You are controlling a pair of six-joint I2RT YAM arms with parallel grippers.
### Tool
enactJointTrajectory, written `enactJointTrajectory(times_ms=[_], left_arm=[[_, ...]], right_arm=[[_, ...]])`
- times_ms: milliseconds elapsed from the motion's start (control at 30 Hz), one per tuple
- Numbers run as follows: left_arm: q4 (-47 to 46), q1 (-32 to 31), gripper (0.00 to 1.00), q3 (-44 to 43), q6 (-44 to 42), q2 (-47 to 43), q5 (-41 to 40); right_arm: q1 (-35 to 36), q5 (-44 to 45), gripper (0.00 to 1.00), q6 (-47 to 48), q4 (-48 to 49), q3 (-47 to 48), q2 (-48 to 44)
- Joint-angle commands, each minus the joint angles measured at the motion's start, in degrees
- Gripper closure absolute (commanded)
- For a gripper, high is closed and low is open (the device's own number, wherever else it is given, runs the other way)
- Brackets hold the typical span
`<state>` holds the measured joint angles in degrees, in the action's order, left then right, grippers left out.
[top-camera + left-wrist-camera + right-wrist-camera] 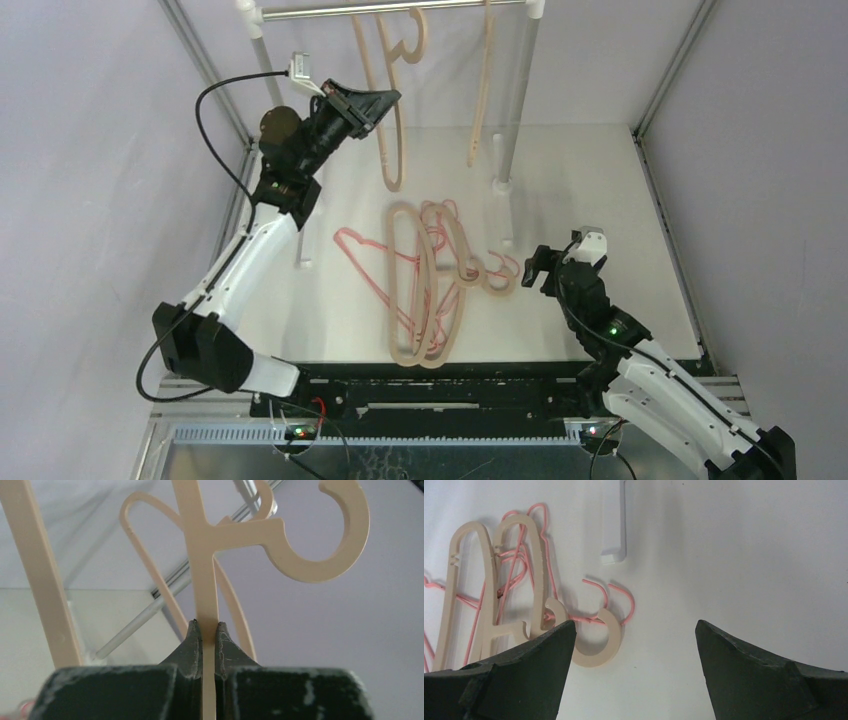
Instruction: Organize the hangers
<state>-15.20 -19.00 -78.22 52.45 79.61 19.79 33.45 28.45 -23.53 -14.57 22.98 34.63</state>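
My left gripper (388,102) (207,625) is raised near the rail and shut on the straight bar of a beige hanger (392,150) (202,575). That hanger's hook (325,555) curls close below the silver rail (390,10); whether it rests on the rail I cannot tell. A second beige hanger (482,100) hangs further right. On the table lies a pile of beige hangers (420,290) (469,580) tangled with pink wire hangers (365,260) (621,597). My right gripper (540,268) (634,630) stands open and empty just right of the pile's hooks (599,642).
The rail stands on two posts, the left one (268,70) and the right one (512,120), with a white foot (614,535) on the table. Metal frame bars run along both sides. Bare white table lies to the right of my right gripper.
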Motion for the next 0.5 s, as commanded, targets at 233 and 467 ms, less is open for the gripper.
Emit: enactJointTrajectory(times_ms=[233, 467], left_arm=[[-15.5, 0.5, 1.00, -6.7, 17.0, 10.7, 0.7], [-18.8, -0.1, 1.00, -11.5, 23.0, 15.7, -0.9]], right_arm=[[-0.8, 1.4, 0.02, 1.2, 1.6, 2.2, 1.0], [-1.1, 1.0, 0.03, 1.0, 1.6, 2.0, 2.1]])
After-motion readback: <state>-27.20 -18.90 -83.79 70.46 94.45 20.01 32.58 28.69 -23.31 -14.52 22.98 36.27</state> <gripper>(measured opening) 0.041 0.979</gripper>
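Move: My left hand already holds a wooden hanger upright, hook uppermost. The stretch of rail it is being taken to lies about 9 cm ahead, 5 cm to the right and 9 cm above. The wooden hanger already hung there is centred some 13 cm right, 9 cm ahead and 6 cm below my left hand; the right post's top is 20 cm right, 9 cm ahead, 9 cm up. From my idle right hand, that rail stretch is roughly 23 cm ahead, 18 cm left, 42 cm up. Keeping the hanger pinched by its inner bar, I carry it forward about 6 cm towards the rail, drifting some 3 cm right towards the hanging hanger. My left hand rises a touch, then sinks a couple of centimetres, while the wrist rolls its left side down and tips forward, some 15 degrees in all. ##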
